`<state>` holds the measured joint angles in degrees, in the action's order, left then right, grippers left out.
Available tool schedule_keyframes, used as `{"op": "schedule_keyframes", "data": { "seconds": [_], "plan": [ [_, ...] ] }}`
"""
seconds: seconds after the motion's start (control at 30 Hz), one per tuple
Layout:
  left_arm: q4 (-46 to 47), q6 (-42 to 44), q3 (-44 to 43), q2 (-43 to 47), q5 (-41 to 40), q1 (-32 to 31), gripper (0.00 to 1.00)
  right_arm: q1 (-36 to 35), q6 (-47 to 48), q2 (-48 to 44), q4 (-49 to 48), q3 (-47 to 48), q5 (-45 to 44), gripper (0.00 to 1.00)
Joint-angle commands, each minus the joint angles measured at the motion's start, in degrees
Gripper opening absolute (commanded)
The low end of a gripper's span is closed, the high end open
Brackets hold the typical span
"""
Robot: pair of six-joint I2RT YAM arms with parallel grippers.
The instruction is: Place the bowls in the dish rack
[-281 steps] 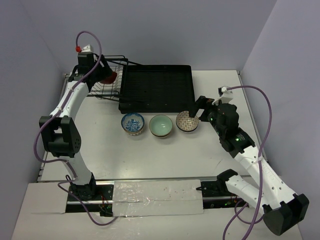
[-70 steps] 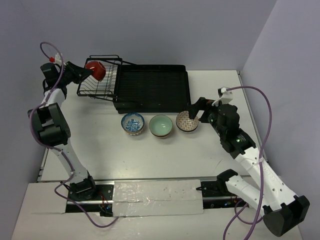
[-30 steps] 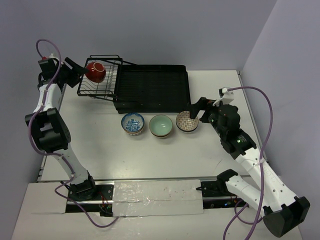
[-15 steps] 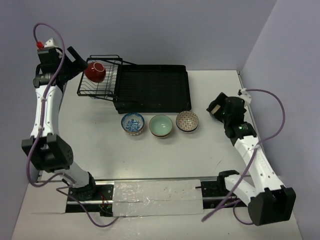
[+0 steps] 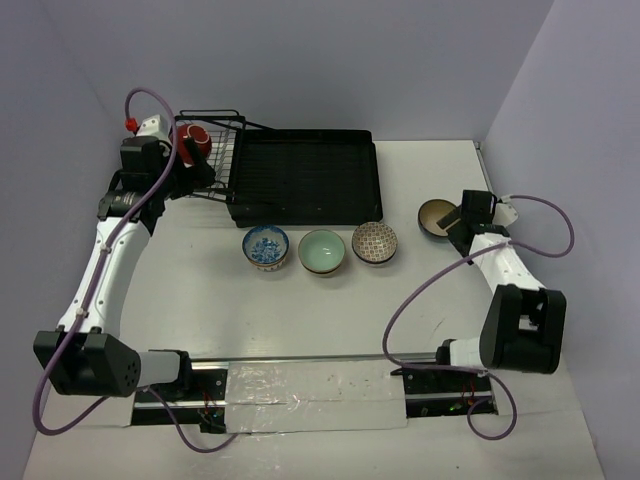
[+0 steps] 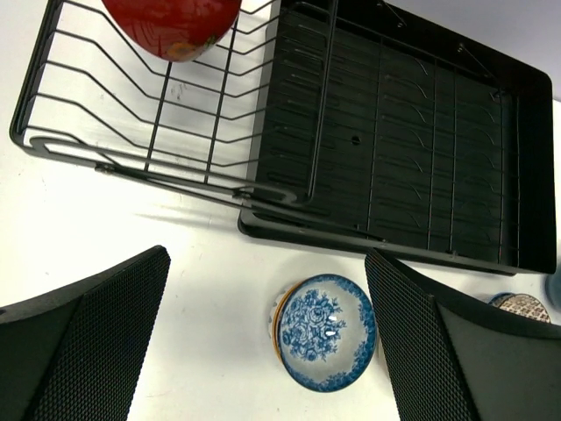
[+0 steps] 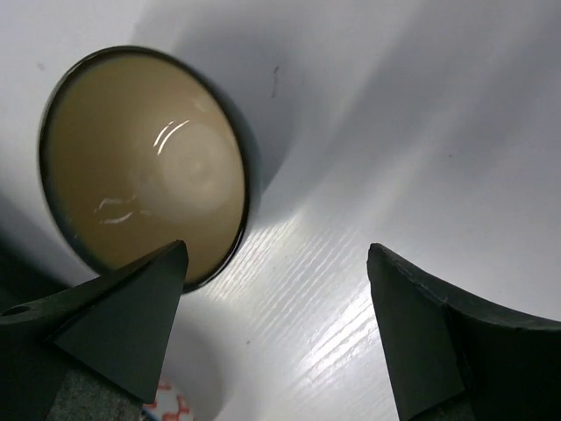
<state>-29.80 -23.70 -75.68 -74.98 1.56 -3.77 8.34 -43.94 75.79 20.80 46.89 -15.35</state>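
The dish rack is a black ridged tray [image 5: 305,180] [image 6: 412,167] with a wire basket [image 5: 222,128] [image 6: 114,114] on its left end. A red bowl [image 5: 195,140] [image 6: 171,26] lies in the basket. On the table in front stand a blue-flowered bowl [image 5: 265,246] [image 6: 324,331], a pale green bowl [image 5: 322,250] and a patterned bowl [image 5: 375,242] [image 6: 517,303]. A tan bowl [image 5: 436,215] [image 7: 145,167] sits at the right. My left gripper [image 5: 195,172] [image 6: 267,259] hangs open above the table near the basket. My right gripper [image 5: 455,222] [image 7: 276,250] is open beside the tan bowl, its left finger over the rim.
The three bowls stand in a row just in front of the tray's near edge. A purple-grey wall rises behind the rack and along the right side. The right arm's cable [image 5: 420,290] loops over the table toward its base.
My left gripper has opened, left the red bowl in the basket and drawn back toward the near side. My right arm has swung right, from the patterned bowl to the tan bowl.
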Motion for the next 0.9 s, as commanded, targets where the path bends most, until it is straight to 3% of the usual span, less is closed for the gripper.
{"op": "schedule_keyframes", "data": {
  "seconds": [0.0, 0.37, 0.57, 0.77, 0.87],
  "plan": [
    [3.8, 1.6, 0.5, 3.4, -1.3, -0.9, 0.98, 1.7, -1.0, 2.7, -5.3, 2.3, -1.2, 0.9],
    [2.9, 2.1, 0.7, 3.1, -1.3, -4.0, 0.98, 2.0, -0.2, 9.9, -9.8, 4.2, -2.3, 0.72],
    [2.9, 2.0, 0.7, 2.9, -1.3, -4.3, 0.98, 2.1, -1.1, 12.0, -11.0, 3.1, -2.0, 0.57],
    [2.6, 1.8, 0.4, 2.6, -2.6, -4.9, 0.97, 2.1, -0.4, 10.4, -11.0, 2.7, -3.4, 0.34],
    [2.6, 1.2, 0.6, 2.6, -2.5, -5.8, 0.98, 2.0, 0.5, 8.8, -11.6, 2.0, -4.6, 0.17]
  ]
}}
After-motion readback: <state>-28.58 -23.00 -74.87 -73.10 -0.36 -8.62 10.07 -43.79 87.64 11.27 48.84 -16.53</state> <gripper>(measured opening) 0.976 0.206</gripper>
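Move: The tan bowl, on the table, lies about 6 cm ahead of the right hand, 3 cm to its left and some 6 cm below. The patterned bowl stands about level with that hand and 19 cm to its left, the green bowl roughly 33 cm left and 2 cm back. From the left hand, the tan bowl is about 60 cm to the right, level ahead and some 24 cm lower. Right hand goes 3 cm down and forward, pinching the tan bowl's near-right rim; left shifts 2 cm right. ##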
